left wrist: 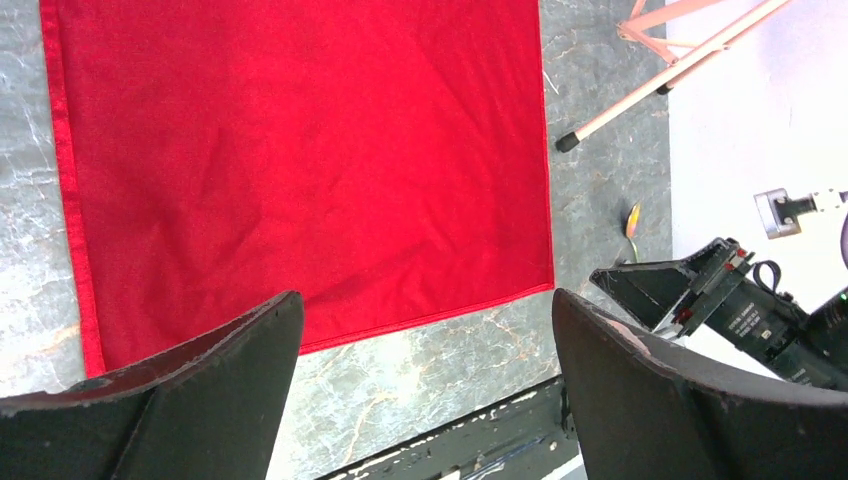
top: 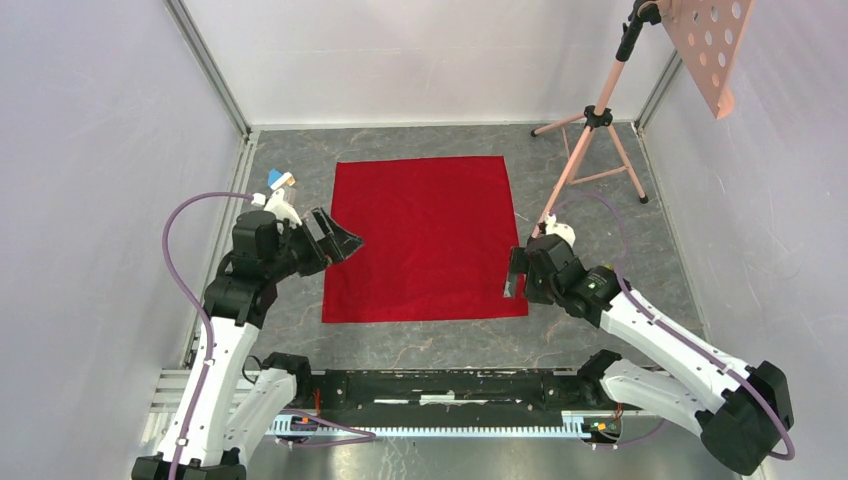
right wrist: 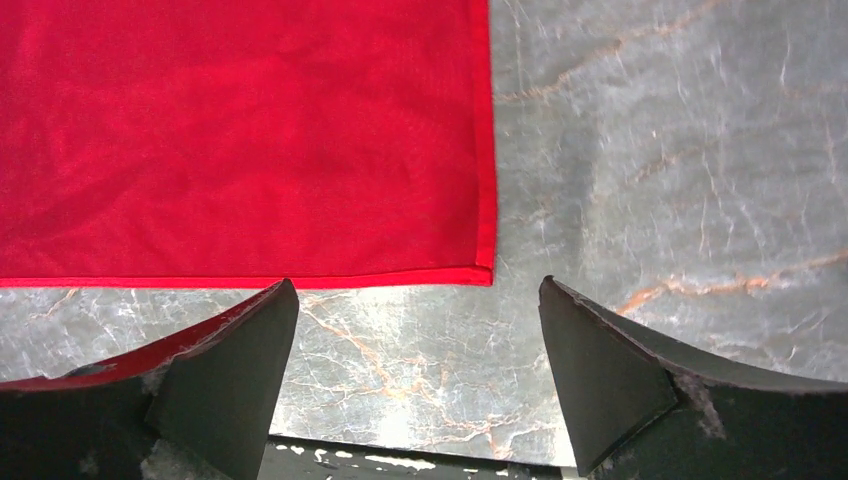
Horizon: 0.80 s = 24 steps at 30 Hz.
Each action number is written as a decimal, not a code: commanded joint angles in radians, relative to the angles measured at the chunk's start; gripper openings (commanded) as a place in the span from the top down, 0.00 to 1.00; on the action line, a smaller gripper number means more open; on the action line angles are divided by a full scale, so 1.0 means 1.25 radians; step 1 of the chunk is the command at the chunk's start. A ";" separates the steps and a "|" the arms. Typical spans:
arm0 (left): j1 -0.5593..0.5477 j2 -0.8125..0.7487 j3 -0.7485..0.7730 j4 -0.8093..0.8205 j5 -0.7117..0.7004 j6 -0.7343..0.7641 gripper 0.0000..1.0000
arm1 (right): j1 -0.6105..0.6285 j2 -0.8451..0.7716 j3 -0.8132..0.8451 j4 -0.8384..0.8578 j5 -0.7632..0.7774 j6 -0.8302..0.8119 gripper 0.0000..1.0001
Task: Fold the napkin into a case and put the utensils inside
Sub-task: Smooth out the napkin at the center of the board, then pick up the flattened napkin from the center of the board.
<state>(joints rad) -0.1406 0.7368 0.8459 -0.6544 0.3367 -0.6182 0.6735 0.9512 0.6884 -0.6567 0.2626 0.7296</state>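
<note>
The napkin is a bright red square lying flat and unfolded in the middle of the marble table. It also fills the upper part of the left wrist view and the right wrist view. My left gripper hovers open over the napkin's left edge, nothing between its fingers. My right gripper stands open over the napkin's near right corner. No case is in view, but a spoon lies on the table near the tripod.
A pink tripod stand stands at the back right, with a perforated pink board above it. Small coloured blocks lie by the napkin's far left corner. A black rail runs along the near edge. White walls enclose the table.
</note>
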 commanded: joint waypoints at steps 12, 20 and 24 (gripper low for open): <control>-0.014 -0.026 -0.022 -0.035 -0.086 0.145 0.00 | -0.017 0.252 0.087 -0.177 0.008 0.362 0.26; -0.040 -0.026 -0.022 -0.032 -0.088 0.145 0.00 | -0.011 0.344 0.091 -0.154 -0.004 0.401 0.34; -0.055 -0.023 -0.022 -0.034 -0.094 0.144 0.00 | -0.013 0.377 0.112 -0.150 0.018 0.398 0.36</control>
<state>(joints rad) -0.1925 0.7132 0.8169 -0.7094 0.2359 -0.4873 0.6544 1.3956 0.7761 -0.8516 0.2489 1.1915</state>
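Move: The right hand is above the napkin's near right corner: the corner lies some 9 cm below, about 2 cm back and 3 cm to its right. From that hand, with all of these 9 cm below, the napkin's middle is roughly 16 cm ahead and 16 cm left, the tripod's near foot about 14 cm ahead and 6 cm right, and the yellow spoon some 5 cm ahead and 19 cm right. From the left hand the corner is about 30 cm right, 5 cm back and 21 cm down. No touch on the cloth can be made out, but the right hand comes down close over the napkin's near right corner, sinking about 8 cm while easing back a little. Its wrist tips farther down and turns clockwise some 25 degrees, and the wide-open fingers close by about a third. The left hand, still fully open, sinks slightly above the napkin's left side. ##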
